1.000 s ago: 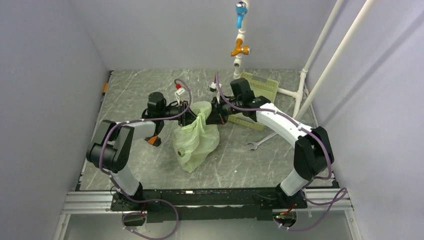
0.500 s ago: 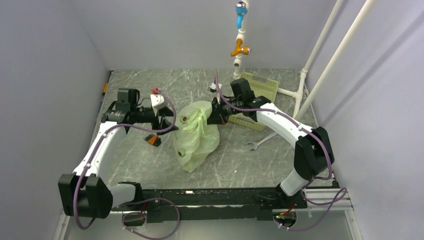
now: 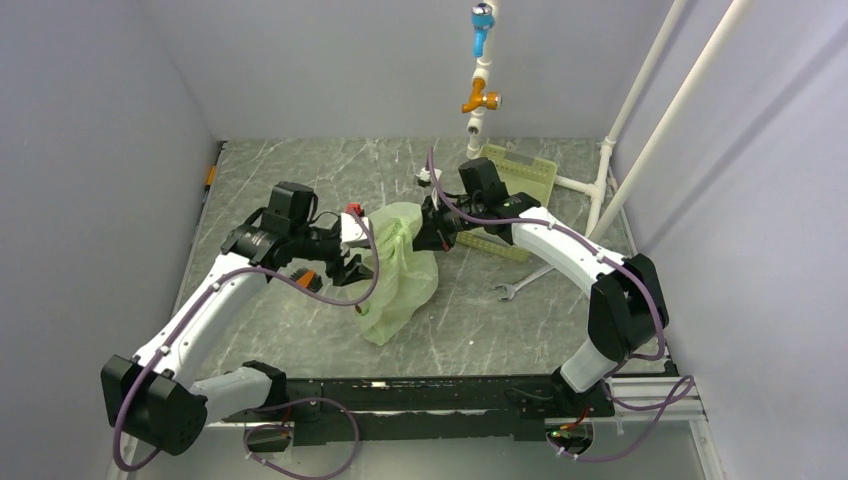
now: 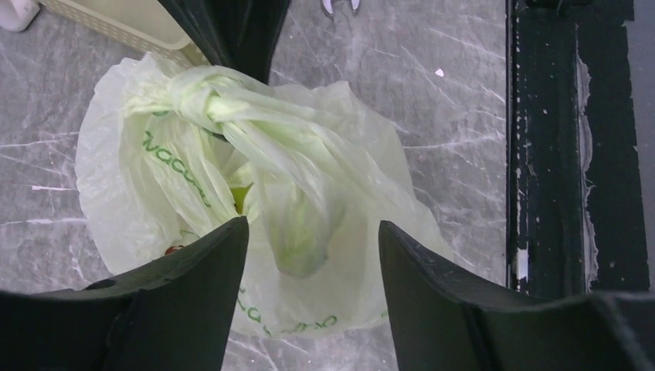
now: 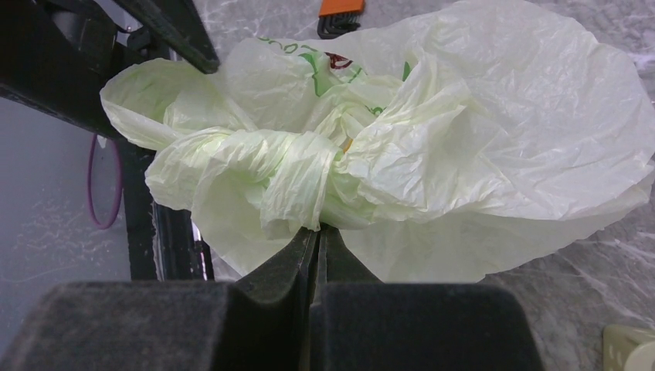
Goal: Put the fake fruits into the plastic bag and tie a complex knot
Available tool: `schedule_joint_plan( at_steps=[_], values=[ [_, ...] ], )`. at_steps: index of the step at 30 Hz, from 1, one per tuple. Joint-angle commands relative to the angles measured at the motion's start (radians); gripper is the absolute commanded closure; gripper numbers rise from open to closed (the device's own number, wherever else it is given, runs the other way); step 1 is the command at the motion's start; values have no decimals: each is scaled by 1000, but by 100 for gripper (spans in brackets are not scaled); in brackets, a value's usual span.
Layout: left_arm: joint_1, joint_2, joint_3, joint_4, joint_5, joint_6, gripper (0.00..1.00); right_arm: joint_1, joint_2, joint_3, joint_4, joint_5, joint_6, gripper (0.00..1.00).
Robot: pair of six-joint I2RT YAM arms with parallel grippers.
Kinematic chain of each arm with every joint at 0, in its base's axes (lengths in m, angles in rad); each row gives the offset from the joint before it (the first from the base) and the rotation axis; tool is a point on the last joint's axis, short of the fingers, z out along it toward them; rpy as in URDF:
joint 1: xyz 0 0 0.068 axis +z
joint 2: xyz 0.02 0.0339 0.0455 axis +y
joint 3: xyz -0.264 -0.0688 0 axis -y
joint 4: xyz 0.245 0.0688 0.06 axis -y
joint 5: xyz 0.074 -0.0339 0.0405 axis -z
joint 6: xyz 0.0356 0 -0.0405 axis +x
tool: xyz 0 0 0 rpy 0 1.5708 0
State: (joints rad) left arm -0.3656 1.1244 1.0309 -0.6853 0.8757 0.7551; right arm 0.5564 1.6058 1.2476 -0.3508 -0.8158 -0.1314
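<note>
The plastic bag [image 3: 402,268] lies crumpled on the marble table, its handles twisted into a knot [image 4: 207,99] at the top. The fake fruits are mostly hidden inside it; only a lime-green patch [image 4: 239,198] shows through the film. My right gripper [image 5: 315,229] is shut on a twisted strand of the bag [image 5: 479,147] beside the knot, at the bag's upper right [image 3: 426,228]. At the bag's left side my left gripper [image 3: 353,264] stands open, and the bag [image 4: 255,174] shows between its spread fingers [image 4: 313,232] without being pinched.
A pale green tray [image 3: 520,178] stands behind the right gripper. A steel wrench [image 3: 516,287] lies right of the bag. A small orange-and-black brush [image 3: 305,273] sits under the left wrist. White pipes with a valve [image 3: 480,100] rise at the back.
My left gripper let go of the bag's top, opened, swung out to the left, then came back to the bag's left side. The right gripper has kept its hold.
</note>
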Motion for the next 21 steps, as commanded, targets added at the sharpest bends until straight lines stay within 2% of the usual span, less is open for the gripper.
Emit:
schedule_joint_plan(
  at_steps=[1,5,6,10,11,21],
  values=[
    [-29,40,49,91,-37,-81,36,6,-47,27,9,4,-23,100],
    [-50,83,51,144,-108,-144,48,6,-51,28,-6,1,-39,100],
    [-50,91,59,145,-126,-162,55,6,-53,30,-16,2,-49,100],
    [-26,78,62,152,-177,-226,94,-3,-69,25,-68,31,-108,100],
    [-10,65,53,153,-176,-232,100,-9,-74,23,-83,44,-125,100],
    [168,74,18,138,-268,-314,100,-101,-112,-8,-286,172,-367,100]
  ],
)
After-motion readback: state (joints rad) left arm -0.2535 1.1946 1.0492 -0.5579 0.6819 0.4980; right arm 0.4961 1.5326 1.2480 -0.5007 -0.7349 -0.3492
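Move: The bag's loose tail hangs almost between the left hand's open fingers, about 2 cm ahead, 2 cm to the right and 2 cm lower. From that hand the knot is some 5 cm ahead, 7 cm right and 3 cm down; the black-orange brush lies about level with it, 15 cm left and 18 cm below. The right hand, shut on the other end, has the knot about 3 cm to its left, and the loose tail 8 cm left and 3 cm back. The left hand eases about 3 cm forward, dipping a little and edging right onto the hanging tail, shuts its fingers to pinch it, then pulls it away left and forward some 5 cm while turning about 20 degrees counter-clockwise. The right hand holds still with its grip on the other end until the left has closed, then draws about 4 cm to the right with a slight tilt, so that the two ends are pulled apart across the knot. ##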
